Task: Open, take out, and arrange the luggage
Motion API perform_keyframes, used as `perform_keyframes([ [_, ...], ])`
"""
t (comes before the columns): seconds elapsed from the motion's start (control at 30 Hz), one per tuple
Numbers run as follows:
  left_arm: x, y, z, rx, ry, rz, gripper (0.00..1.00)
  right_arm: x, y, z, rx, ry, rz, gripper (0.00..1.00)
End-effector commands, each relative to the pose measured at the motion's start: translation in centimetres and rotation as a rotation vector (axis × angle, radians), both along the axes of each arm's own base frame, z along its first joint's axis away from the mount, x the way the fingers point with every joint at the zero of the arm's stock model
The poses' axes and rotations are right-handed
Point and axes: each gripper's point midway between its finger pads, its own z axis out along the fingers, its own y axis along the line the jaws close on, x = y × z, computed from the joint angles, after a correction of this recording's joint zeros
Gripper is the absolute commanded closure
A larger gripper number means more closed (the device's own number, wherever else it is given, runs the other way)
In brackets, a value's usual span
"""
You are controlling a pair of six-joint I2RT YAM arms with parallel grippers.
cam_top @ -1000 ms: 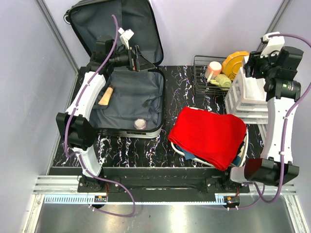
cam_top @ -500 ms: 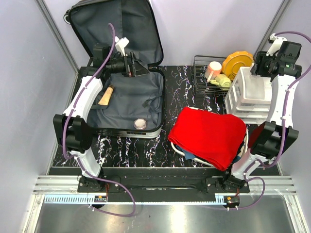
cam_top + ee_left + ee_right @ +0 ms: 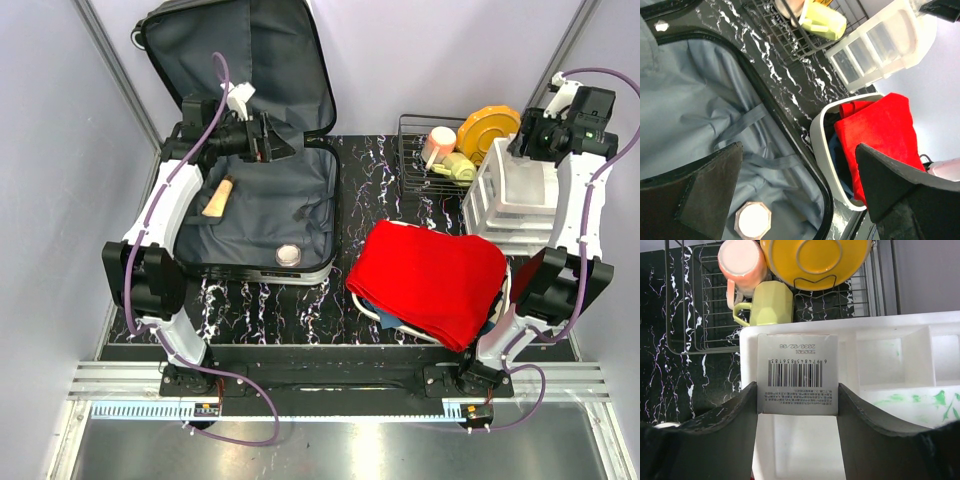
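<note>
The luggage (image 3: 262, 195) lies open at the left of the table, its lid (image 3: 240, 60) propped upright and grey lining showing. My left gripper (image 3: 272, 140) hangs open and empty above the hinge end of the base, pointing right; in the left wrist view the left gripper (image 3: 799, 150) has its wide jaws framing the luggage rim (image 3: 790, 125). A round jar (image 3: 288, 254) and a tan wooden-handled item (image 3: 218, 197) lie in the base. My right gripper (image 3: 528, 140) is at the far right, fingers pressed on both sides of a small barcode-labelled box over the white drawer organiser (image 3: 890, 355).
A white basin (image 3: 372, 310) draped with a red cloth (image 3: 435, 275) stands right of the luggage. Behind it a wire dish rack (image 3: 412, 150) holds a pink cup, a green mug and a yellow plate. Walls close in on the left, the back and the right.
My left gripper has moved left and a little to the front, away from the lid, still open. The right arm has swung its elbow back, and its gripper has come down over the organiser.
</note>
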Motion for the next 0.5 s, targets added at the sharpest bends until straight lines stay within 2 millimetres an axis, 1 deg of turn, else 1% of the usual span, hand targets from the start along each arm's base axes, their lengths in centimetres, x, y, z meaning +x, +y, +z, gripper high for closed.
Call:
perform_keyframes([
  [0.0, 0.1, 1.7, -0.1, 0.102, -0.032, 0.024, 0.01, 1.8, 0.1, 2.6, -0.007, -0.103, 0.020, 0.38],
  [0.03, 0.4, 2.2, -0.6, 0.145, -0.042, 0.033, 0.01, 1.9, 0.1, 2.7, -0.007, -0.106, 0.023, 0.36],
  [0.07, -0.2, 2.5, -1.6, 0.164, -0.002, 0.028, 0.01, 2.0, 0.1, 2.6, -0.002, -0.104, 0.020, 0.34],
  [0.1, -0.3, 2.8, -2.5, 0.192, -0.004, 0.012, 0.01, 2.2, 0.1, 2.3, 0.002, -0.098, 0.022, 0.27],
  [0.17, -1.3, 3.1, -4.3, 0.226, 0.043, -0.004, 0.01, 2.3, 0.1, 2.3, 0.006, -0.102, 0.023, 0.23],
  [0.2, -1.7, 3.2, -4.7, 0.250, 0.026, -0.025, 0.01, 2.3, 0.1, 2.3, 0.005, -0.100, 0.020, 0.20],
  [0.23, -2.4, 3.5, -6.0, 0.274, 0.052, -0.036, 0.01, 2.3, 0.0, 2.4, 0.005, -0.102, 0.018, 0.19],
  [0.3, -3.1, 3.8, -7.1, 0.318, 0.026, -0.079, 0.01, 2.3, 0.0, 2.5, 0.004, -0.106, 0.019, 0.16],
  [0.33, -4.1, 3.9, -8.1, 0.338, 0.045, -0.105, 0.01, 2.3, 0.1, 2.7, 0.007, -0.110, 0.020, 0.15],
  [0.37, -4.7, 4.0, -8.6, 0.352, 0.041, -0.133, 0.01, 2.3, 0.2, 3.0, 0.007, -0.117, 0.024, 0.15],
  [0.4, -5.1, 4.1, -9.2, 0.390, 0.001, -0.186, 0.01, 2.3, 0.4, 3.3, 0.013, -0.125, 0.032, 0.14],
  [0.43, -6.4, 4.3, -10.5, 0.420, 0.043, -0.227, 0.01, 2.4, 0.5, 4.0, 0.014, -0.140, 0.037, 0.14],
  [0.47, -7.2, 4.1, -11.3, 0.443, 0.050, -0.270, 0.02, 2.4, 0.7, 4.5, 0.019, -0.153, 0.041, 0.14],
])
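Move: The white box is still pinched in the right hand, over the long left compartment of the drawer top, whose floor is about 6 cm below and 2 cm back; the green mug stands some 7 cm ahead, 12 cm left and 17 cm below. From the left hand, the round tin lies about 8 cm back, 1 cm right and 27 cm down; the tan tube is 6 cm ahead, 15 cm left, same depth. The right fingers spread and let go of the white box over the drawer-top compartment while the hand dips about 1 cm and eases forward, then starts back up, still over the tray. Meanwhile the empty left hand, fingers kept wide open, sinks with growing speed about 9 cm into the open suitcase towards the round tin, also drawing back and a little left as its wrist tips the fingers some 20 degrees further down. ##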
